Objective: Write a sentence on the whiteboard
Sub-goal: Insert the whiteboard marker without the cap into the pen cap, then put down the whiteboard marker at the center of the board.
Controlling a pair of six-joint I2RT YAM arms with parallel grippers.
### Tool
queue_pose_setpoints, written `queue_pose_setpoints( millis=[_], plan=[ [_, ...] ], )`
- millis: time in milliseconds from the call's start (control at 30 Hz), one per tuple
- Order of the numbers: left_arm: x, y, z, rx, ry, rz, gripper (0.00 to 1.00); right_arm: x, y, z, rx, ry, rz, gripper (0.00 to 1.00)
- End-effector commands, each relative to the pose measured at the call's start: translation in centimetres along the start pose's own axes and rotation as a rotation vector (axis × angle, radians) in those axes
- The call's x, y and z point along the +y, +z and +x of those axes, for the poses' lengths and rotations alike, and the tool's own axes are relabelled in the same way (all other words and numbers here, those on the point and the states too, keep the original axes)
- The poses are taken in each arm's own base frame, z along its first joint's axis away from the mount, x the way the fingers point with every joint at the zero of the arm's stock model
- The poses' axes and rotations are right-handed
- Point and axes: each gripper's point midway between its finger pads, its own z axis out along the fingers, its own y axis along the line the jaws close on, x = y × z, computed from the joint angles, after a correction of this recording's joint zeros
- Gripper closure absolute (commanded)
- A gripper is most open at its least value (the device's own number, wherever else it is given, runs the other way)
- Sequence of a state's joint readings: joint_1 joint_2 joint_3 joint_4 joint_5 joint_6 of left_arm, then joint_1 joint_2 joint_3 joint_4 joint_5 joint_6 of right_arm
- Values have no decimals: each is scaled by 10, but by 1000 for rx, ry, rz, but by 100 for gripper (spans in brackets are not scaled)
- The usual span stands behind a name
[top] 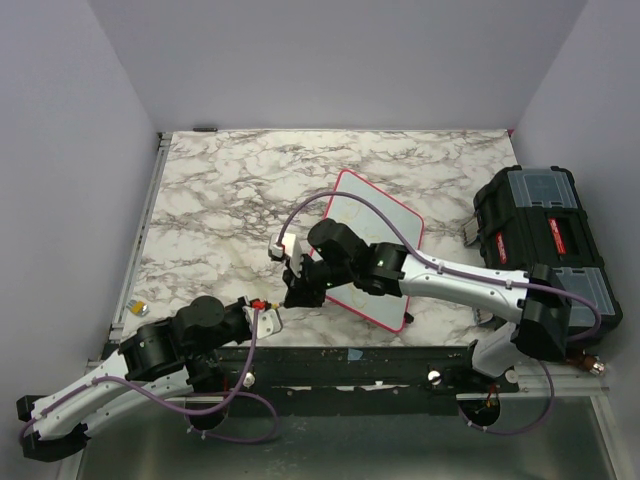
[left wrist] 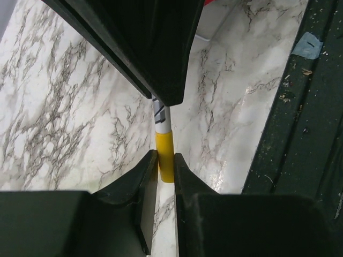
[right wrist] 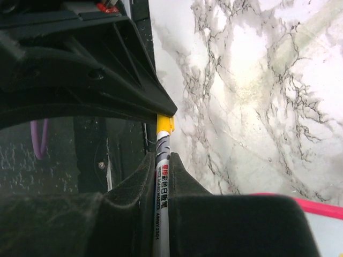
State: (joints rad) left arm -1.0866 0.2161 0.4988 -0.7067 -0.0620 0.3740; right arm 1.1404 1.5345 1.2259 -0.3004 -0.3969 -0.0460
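The whiteboard, white with a pinkish-red frame, lies tilted on the marble table right of centre; the right arm covers its near part. A strip of its frame shows in the right wrist view. No sentence can be made out on its visible surface. A white marker with a yellow cap is held between both grippers near the board's near-left corner. My right gripper is shut on the barrel. My left gripper is shut on the cap.
A black toolbox with clear lid compartments stands at the table's right edge. A small yellow-and-white object lies by the left rail. The dark front edge of the table runs just beside the grippers.
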Motion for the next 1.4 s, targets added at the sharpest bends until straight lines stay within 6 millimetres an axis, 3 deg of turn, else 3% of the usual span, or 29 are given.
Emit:
queue_pose_setpoints(
  millis=[0, 167, 400, 567, 667, 767, 867, 1000, 1167, 1367],
  plan=[
    [38, -13, -90, -342, -12, -138, 100, 32, 31, -25, -65, 85, -100, 99],
    [44, -18, -91, -342, -19, -167, 100, 33, 27, -30, -73, 125, -90, 99],
    [54, -36, -91, -310, -56, -203, 100, 16, 7, -50, -98, 125, 50, 98],
    [58, -44, -91, -293, -99, -219, 100, 7, -13, -70, -161, 142, 137, 61],
    [58, -46, -92, -281, -123, -214, 100, 3, -28, -85, -213, 148, 185, 48],
    [58, -46, -96, -286, -147, -208, 100, 2, -43, -98, -258, 164, 222, 22],
    [61, -45, -100, -290, -179, -217, 100, -5, -65, -111, -320, 200, 294, 8],
    [71, -36, -103, -249, -284, -264, 100, -22, -104, -122, -423, 260, 450, 3],
    [78, -17, -108, -180, -341, -284, 100, -41, -152, -117, -520, 329, 637, 1],
    [92, 2, -103, -68, -450, -344, 100, -44, -173, -102, -534, 361, 692, 0]
  ],
)
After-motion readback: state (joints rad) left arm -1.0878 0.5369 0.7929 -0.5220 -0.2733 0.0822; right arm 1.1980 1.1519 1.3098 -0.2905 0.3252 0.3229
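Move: The marker already sits with its nose in the yellow cap between the two hands. From the left hand, which holds the cap, the marker's middle is about 6 cm right and 1 cm ahead, level; from the right hand, which grips the barrel, the cap lies some 6 cm left and 1 cm back, level. The whiteboard's middle is roughly 17 cm to the right of the right hand, 13 cm ahead and 15 cm below. Pressing the marker leftward against the cap, the right hand goes about 1.5 cm that way, the left hand giving ground by about 1 cm. Both then rise; the right fingers open wide and leave the barrel, backing up some 19 cm, right and forward, swinging clockwise about 40 degrees. The left keeps its pinch on the cap, lifting about 11 cm, then easing forward and right. ##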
